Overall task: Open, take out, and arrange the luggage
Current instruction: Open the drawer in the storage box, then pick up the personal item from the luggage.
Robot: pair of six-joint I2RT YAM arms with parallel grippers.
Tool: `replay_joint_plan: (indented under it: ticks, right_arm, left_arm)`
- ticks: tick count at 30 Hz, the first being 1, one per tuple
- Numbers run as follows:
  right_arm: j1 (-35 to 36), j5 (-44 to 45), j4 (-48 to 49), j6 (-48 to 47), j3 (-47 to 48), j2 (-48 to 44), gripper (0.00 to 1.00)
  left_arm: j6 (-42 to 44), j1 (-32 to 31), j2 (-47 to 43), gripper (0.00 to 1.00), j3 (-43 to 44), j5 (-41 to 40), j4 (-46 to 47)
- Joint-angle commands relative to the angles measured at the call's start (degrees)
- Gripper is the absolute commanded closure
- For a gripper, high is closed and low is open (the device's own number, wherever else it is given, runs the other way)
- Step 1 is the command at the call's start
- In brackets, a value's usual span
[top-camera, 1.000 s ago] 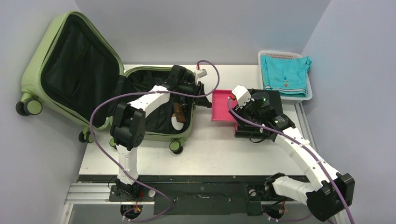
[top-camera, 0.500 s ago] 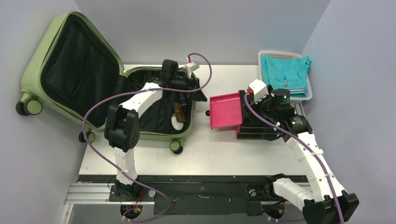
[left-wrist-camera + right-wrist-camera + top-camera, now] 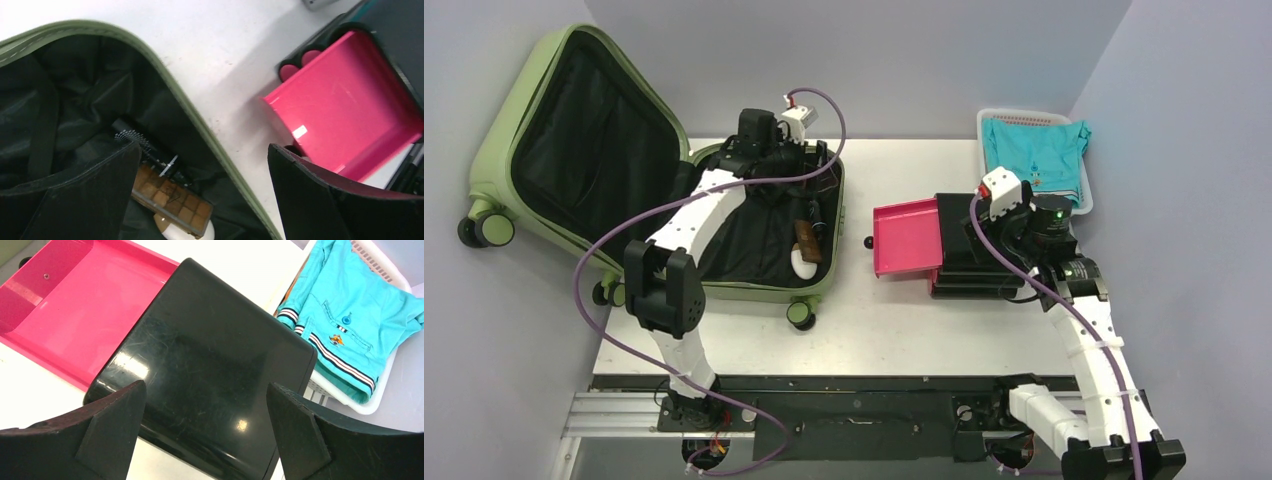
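The olive-green luggage (image 3: 574, 55) lies open, its lid leaning on the left wall and its base (image 3: 819, 290) on the table. In its black lining lie a brown palette (image 3: 805, 240) (image 3: 170, 200), a white rounded thing (image 3: 802, 264) and a black hairbrush (image 3: 137, 140). My left gripper (image 3: 819, 165) (image 3: 202, 147) hangs open over the far right of the base, the green rim (image 3: 200, 115) between its fingers, holding nothing. My right gripper (image 3: 1024, 240) (image 3: 205, 385) stands wide open above the black case (image 3: 210, 355), not touching it.
The black case (image 3: 969, 255) has a pink drawer (image 3: 909, 238) (image 3: 345, 110) sticking out to the left, with a small black knob (image 3: 867, 242) beside it. A white basket (image 3: 1079, 205) (image 3: 385, 395) with a teal shirt (image 3: 1034, 150) (image 3: 360, 325) stands at the back right.
My left gripper has opened and drawn back left from the pink drawer to above the luggage. The right arm has pulled back to the right. The black case shifted slightly right early on.
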Motion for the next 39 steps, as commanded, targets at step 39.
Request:
replay_joint_plan:
  ticks: [39]
  right_arm:
    - [-2.42, -0.99, 5.38, 0.56, -3.23, -2.46, 0.15]
  left_arm:
    - [-10.00, 1.41, 27.76, 0.27, 13.86, -7.81, -10.88]
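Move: The black tube in the open suitcase lies almost straight below the left hand, about 24 cm down, some 4 cm farther out and 2 cm to its left. The brown palette is about 6 cm nearer the base than the tube and 2 cm left of it, and the white mouse another 4 cm back. The already open pink drawer is about 17 cm right of the left hand and 4 cm back. From the right hand the tube lies roughly 33 cm left, 19 cm ahead and 26 cm down. The black tube in the suitcase is what the left hand comes down to: it sinks nearly 20 cm and works about 4 cm forward, swinging some 6 cm left and then about 3 cm back to the right. The wrist tips the fingers further down and turns counter-clockwise. The fingers narrow by about a fifth but stay open, coming close over the tube without closing on it. ##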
